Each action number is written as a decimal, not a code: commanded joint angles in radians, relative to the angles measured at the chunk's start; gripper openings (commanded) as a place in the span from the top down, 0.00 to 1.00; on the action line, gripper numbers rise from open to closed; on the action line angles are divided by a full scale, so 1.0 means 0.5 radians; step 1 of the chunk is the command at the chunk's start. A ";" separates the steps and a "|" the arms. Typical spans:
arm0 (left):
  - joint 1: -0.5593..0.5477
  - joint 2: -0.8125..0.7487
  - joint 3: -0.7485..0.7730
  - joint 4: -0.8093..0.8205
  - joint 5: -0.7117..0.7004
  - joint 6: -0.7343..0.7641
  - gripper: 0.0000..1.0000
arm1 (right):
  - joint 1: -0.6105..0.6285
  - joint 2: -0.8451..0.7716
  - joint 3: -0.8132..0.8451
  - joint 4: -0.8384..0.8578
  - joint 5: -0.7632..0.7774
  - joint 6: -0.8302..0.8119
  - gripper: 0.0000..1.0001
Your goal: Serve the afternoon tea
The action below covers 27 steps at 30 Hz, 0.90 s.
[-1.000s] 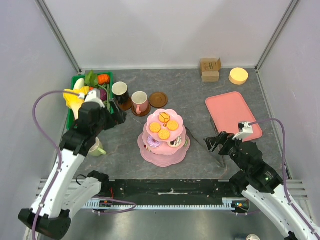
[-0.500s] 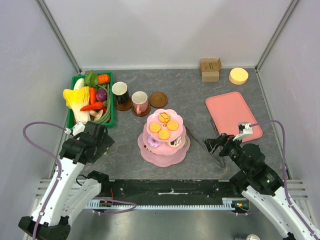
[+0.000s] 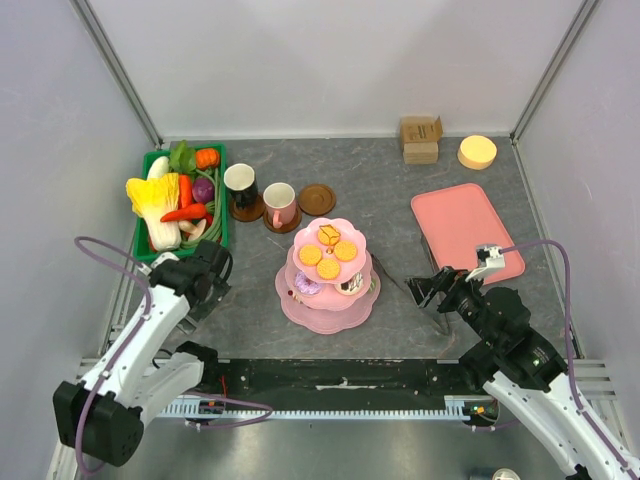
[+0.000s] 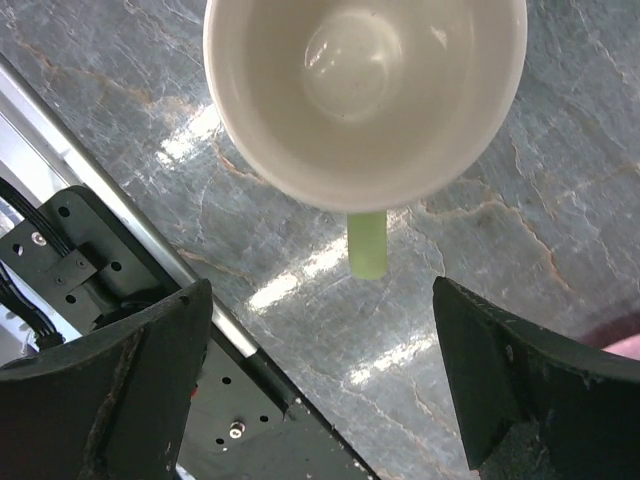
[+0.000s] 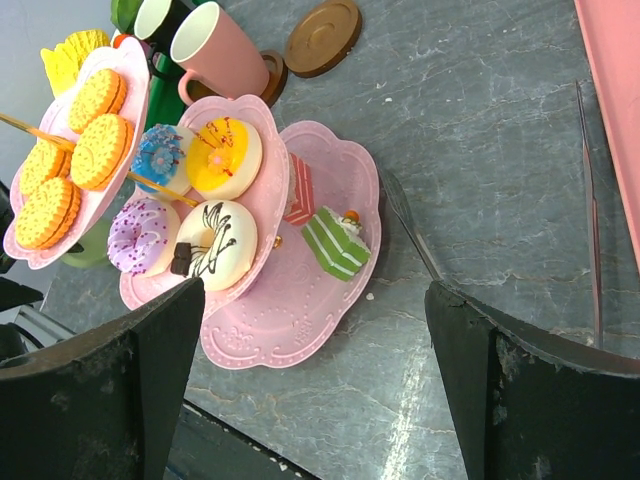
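A pale mug with a green handle stands upright directly below my left gripper, which is open above it and holds nothing. In the top view my left gripper covers that mug. The pink tiered stand carries orange biscuits, a purple donut and cake bits. A pink mug and a dark mug sit on brown saucers, with a bare saucer beside them. My right gripper is open, right of the stand.
A green crate of toy vegetables stands at the back left. A pink tray lies to the right. Cardboard boxes and a yellow disc sit at the back right. Clear tongs lie between stand and tray.
My left arm has pulled back from beside the crate and mugs toward the near left, ending over the pale mug. The right arm has not moved.
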 commanded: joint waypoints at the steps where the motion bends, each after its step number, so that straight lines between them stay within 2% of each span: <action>1: 0.003 0.059 -0.020 0.101 -0.221 -0.194 0.05 | 0.002 -0.017 -0.013 0.034 -0.034 -0.010 0.02; 7: 0.006 0.074 -0.121 0.245 -0.338 -0.231 0.11 | 0.002 0.001 0.002 0.016 -0.024 -0.007 0.02; 15: 0.006 0.083 -0.118 0.291 -0.369 -0.225 0.40 | -0.001 0.014 -0.004 0.013 -0.009 0.002 0.02; 27: 0.006 0.034 -0.149 0.261 -0.452 -0.218 0.62 | 0.002 0.026 0.014 -0.002 0.018 -0.001 0.02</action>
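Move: The green mug stands upright about 5 cm ahead and 4 cm to the left of the left hand, its middle some 2 cm lower, its handle reaching back towards the open fingers. Beyond the mug, the vegetable crate is roughly 27 cm ahead and 5 cm left of the hand; the tiered stand is some 33 cm right and 3 cm ahead. From the right hand the green mug is about 58 cm left, level fore and aft, and 12 cm lower. The left hand eases about 3 cm forward-left and slightly down, its fingers closing halfway around the green mug's handle. ##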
